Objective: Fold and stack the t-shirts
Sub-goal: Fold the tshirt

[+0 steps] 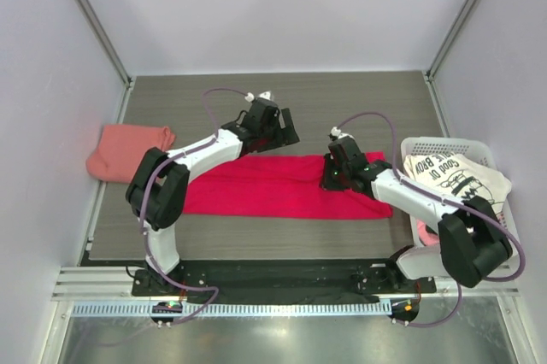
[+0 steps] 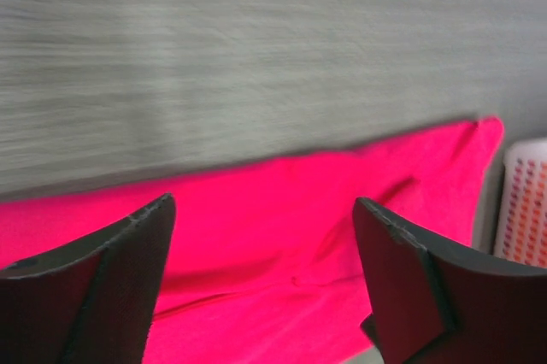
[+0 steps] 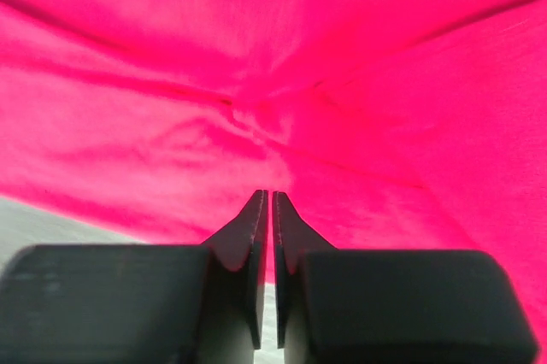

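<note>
The crimson-magenta t-shirt (image 1: pixel 273 189) lies as a long folded band across the middle of the table. My left gripper (image 1: pixel 285 133) hangs open over the band's far edge. In the left wrist view its dark fingers (image 2: pixel 137 244) stand wide apart over the cloth (image 2: pixel 385 167), with nothing between them (image 2: pixel 265 208). My right gripper (image 1: pixel 332 180) is shut low over the band's right part. In the right wrist view its tips (image 3: pixel 266 194) are nearly together above creased crimson cloth (image 3: pixel 256 56), holding nothing. A folded salmon-pink t-shirt (image 1: pixel 128 150) lies far left. A white t-shirt with black print (image 1: pixel 453 178) fills the basket.
A white perforated basket (image 1: pixel 491 155) stands at the table's right edge and shows in the left wrist view (image 2: pixel 526 210). Grey wood-grain table (image 1: pixel 359 99) runs behind the crimson band. Pale walls close in the left, back and right sides.
</note>
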`<state>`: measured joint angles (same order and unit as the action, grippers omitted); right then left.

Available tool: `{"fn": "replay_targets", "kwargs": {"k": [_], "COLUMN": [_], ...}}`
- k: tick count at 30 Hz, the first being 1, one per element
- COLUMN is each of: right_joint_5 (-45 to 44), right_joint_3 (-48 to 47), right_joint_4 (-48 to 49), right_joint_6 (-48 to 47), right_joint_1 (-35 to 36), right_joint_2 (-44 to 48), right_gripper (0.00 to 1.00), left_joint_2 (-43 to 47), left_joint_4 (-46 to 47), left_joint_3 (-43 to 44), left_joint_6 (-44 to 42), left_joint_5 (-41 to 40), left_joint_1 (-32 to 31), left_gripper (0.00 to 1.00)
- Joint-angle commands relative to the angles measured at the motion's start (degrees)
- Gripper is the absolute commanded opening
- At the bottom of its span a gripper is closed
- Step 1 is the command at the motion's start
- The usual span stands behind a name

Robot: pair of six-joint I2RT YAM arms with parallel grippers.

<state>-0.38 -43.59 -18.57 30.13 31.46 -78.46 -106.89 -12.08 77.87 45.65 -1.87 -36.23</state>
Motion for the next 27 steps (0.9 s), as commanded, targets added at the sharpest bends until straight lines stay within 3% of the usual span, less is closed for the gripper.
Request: {"fn": "replay_targets", "kwargs": {"k": [1, 7, 12, 14, 15, 18, 27], "right_joint_5": [-7.78, -7.44, -7.62, -4.73, -4.54, -4.72, -0.41], "right_joint_3": [-1.84, -2.9, -5.36, -6.41, -6.85, -6.86, -7.65], "right_joint_4": [-1.03, -0.42, 1.95, 3.27, 3.62, 5.03, 6.61], "right_joint_6": [0.81, 0.11, -0.42, 0.1, 0.1, -0.07, -2.79], "right_joint_1": [-1.49, -13.5, -18.36, -19.59, -20.03, -20.13, -20.13], "right_joint_2": [3.04, 1.82, -4.94, -7.66, -8.29, -9.08, -12.6], "right_gripper": [0.14, 0.23, 0.24, 0.29, 0.37, 0.44, 0.48], "left_joint_2": [-0.86, -3.41, -7.8, -8.59, -9.29, -11.48, -18.79], "left_joint_4": [6.09, 13.57, 13.57, 13.57, 13.57, 13.57, 6.36], "left_joint_3": [0.19, -1.58, 1.49, 1.94, 2.03, 2.99, 10.2], "left_joint_6": [-2.84, -2.67, -2.32, -2.23, -1.8, -1.7, 0.67], "left_joint_5": [5.03, 8.02, 9.69, 10.74, 11.09, 11.98, 12.77], "left_joint_1": [-2.88, -7.45, -10.18, -10.35, -10.35, -10.44, -10.27], "left_gripper": [0.82, 0.61, 0.47, 0.42, 0.41, 0.36, 0.3]}}
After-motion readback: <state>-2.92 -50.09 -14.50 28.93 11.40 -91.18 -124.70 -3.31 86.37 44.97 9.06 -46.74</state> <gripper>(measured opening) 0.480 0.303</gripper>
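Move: Below and to the right of the left hand, about 13 cm right, 4 cm back and 9 cm down, lies the middle stretch of the red t-shirt's far strip; the shirt's left end is some 31 cm left and 10 cm back. From the right hand the spot on that strip is about 9 cm ahead, 10 cm right and 4 cm down, the shirt's right end roughly 16 cm right and 3 cm ahead, the basket's middle some 35 cm right and 3 cm back. Swinging about 11 cm right and 9 cm forward, the right hand rises slightly, then sinks to the far strip while its shut fingers open halfway. The left hand goes about 13 cm right and 7 cm down towards the strip beside it, drawing back and finally easing forward, its wide fingers closing to a third. Both turn some 20 degrees clockwise; cloth contact is unclear. ##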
